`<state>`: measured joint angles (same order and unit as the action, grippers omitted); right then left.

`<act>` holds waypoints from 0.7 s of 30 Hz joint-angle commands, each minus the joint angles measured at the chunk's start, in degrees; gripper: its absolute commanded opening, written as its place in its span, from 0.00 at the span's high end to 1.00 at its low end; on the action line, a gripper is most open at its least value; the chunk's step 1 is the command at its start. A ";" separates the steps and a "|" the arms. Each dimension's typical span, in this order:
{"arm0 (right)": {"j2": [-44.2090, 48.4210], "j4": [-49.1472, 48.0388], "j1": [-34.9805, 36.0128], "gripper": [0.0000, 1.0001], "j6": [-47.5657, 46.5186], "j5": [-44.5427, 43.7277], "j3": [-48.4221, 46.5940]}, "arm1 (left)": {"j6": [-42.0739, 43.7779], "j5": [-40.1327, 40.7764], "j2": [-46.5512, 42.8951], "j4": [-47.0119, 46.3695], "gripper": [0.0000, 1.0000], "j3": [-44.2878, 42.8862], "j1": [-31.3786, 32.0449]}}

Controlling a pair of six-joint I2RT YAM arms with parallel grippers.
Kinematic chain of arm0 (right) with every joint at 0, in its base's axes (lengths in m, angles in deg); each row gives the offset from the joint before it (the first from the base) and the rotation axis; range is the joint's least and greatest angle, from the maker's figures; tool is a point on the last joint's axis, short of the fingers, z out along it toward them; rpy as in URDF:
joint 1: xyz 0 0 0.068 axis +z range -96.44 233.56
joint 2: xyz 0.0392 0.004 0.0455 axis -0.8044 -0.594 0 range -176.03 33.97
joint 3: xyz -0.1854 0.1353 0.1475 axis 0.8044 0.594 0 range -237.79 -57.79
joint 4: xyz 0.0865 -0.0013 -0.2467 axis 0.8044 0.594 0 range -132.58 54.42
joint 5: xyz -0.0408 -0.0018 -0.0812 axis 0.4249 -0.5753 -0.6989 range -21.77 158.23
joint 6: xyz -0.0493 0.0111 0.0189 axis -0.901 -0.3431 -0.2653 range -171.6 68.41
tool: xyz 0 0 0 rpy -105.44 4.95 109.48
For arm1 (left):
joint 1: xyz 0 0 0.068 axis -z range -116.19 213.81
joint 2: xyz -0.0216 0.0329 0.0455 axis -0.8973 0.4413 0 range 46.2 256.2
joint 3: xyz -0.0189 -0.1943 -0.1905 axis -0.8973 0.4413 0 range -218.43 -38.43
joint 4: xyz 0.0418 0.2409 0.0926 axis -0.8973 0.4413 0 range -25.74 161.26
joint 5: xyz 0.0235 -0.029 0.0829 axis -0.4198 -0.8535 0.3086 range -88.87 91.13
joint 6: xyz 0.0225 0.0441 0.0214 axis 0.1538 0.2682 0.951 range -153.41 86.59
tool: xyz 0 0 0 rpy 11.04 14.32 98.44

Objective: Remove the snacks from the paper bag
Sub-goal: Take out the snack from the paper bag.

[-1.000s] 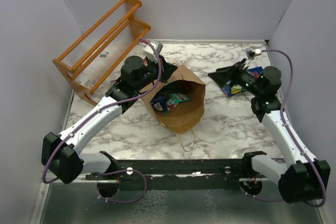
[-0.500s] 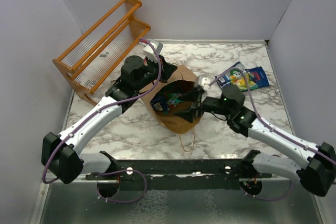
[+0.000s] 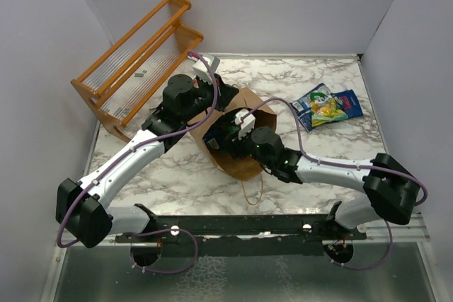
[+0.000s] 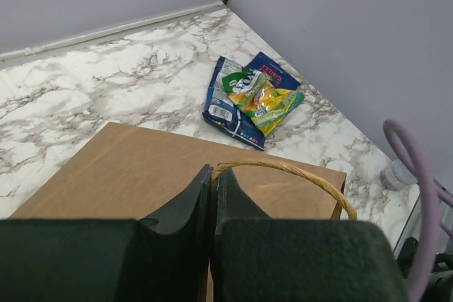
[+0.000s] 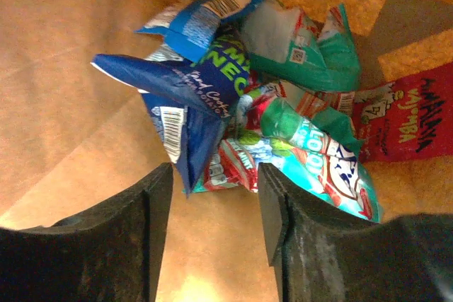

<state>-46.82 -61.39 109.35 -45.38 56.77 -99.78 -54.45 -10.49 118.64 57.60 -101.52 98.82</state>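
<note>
The brown paper bag [image 3: 241, 166] lies on its side on the marble table, mouth towards the arms. My left gripper [image 3: 221, 99] is shut on the bag's twisted paper handle [image 4: 297, 171]. My right gripper [image 5: 216, 175] is inside the bag with its jaws open. Just ahead of its tips lies a heap of snacks: a dark blue packet [image 5: 195, 93], a teal-green one [image 5: 304, 51], a light blue one [image 5: 322, 157] and a red one [image 5: 407, 114]. The dark blue packet's corner hangs just between the fingertips without being pinched. More snacks [image 3: 327, 104] lie on the table at the back right.
An orange wooden rack [image 3: 138, 61] leans at the back left, off the table's edge. Grey walls close in the table on three sides. A purple cable [image 3: 333, 164] trails along the right arm over the marble in front of the bag.
My right arm has swung from the back right of the table, where the packets now lie, into the bag's mouth, its jaws narrowing. The left arm has held still.
</note>
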 commanded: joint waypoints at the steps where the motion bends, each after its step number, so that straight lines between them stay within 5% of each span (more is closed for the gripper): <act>1: -3.58 -6.59 0.67 0.51 1.60 -7.17 -0.67 | 0.76 0.59 -0.95 0.22 1.00 -1.80 0.33; 21: -18.52 -17.09 1.28 0.45 9.25 -11.33 -4.52 | 0.53 0.37 -0.73 0.13 1.00 -1.85 0.37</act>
<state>-62.30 -75.66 110.15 -38.51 48.26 -101.42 -54.45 -10.49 118.64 58.39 -101.54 98.82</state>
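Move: The right hand is inside the paper bag's mouth. The dark blue snack packet lies about 5 cm ahead of it, 5 cm to its left and 5 cm below. The green-and-white packet is some 8 cm ahead of the hand, straight in front, and the red packet about 11 cm ahead and 4 cm to its right, both at much the same depth. From the left hand, the blue packet lies roughly 24 cm below, 7 cm left and 3 cm back. With its wrist against the bag's near rim and pushing it left, the right hand sinks deeper into the bag towards the dark blue packet, about 6 cm in all: down first, forward, then increasingly left too. It turns some 10 degrees clockwise, fingers staying half open around the packet's near corner without closing. The left hand keeps its pinch on the handle. ##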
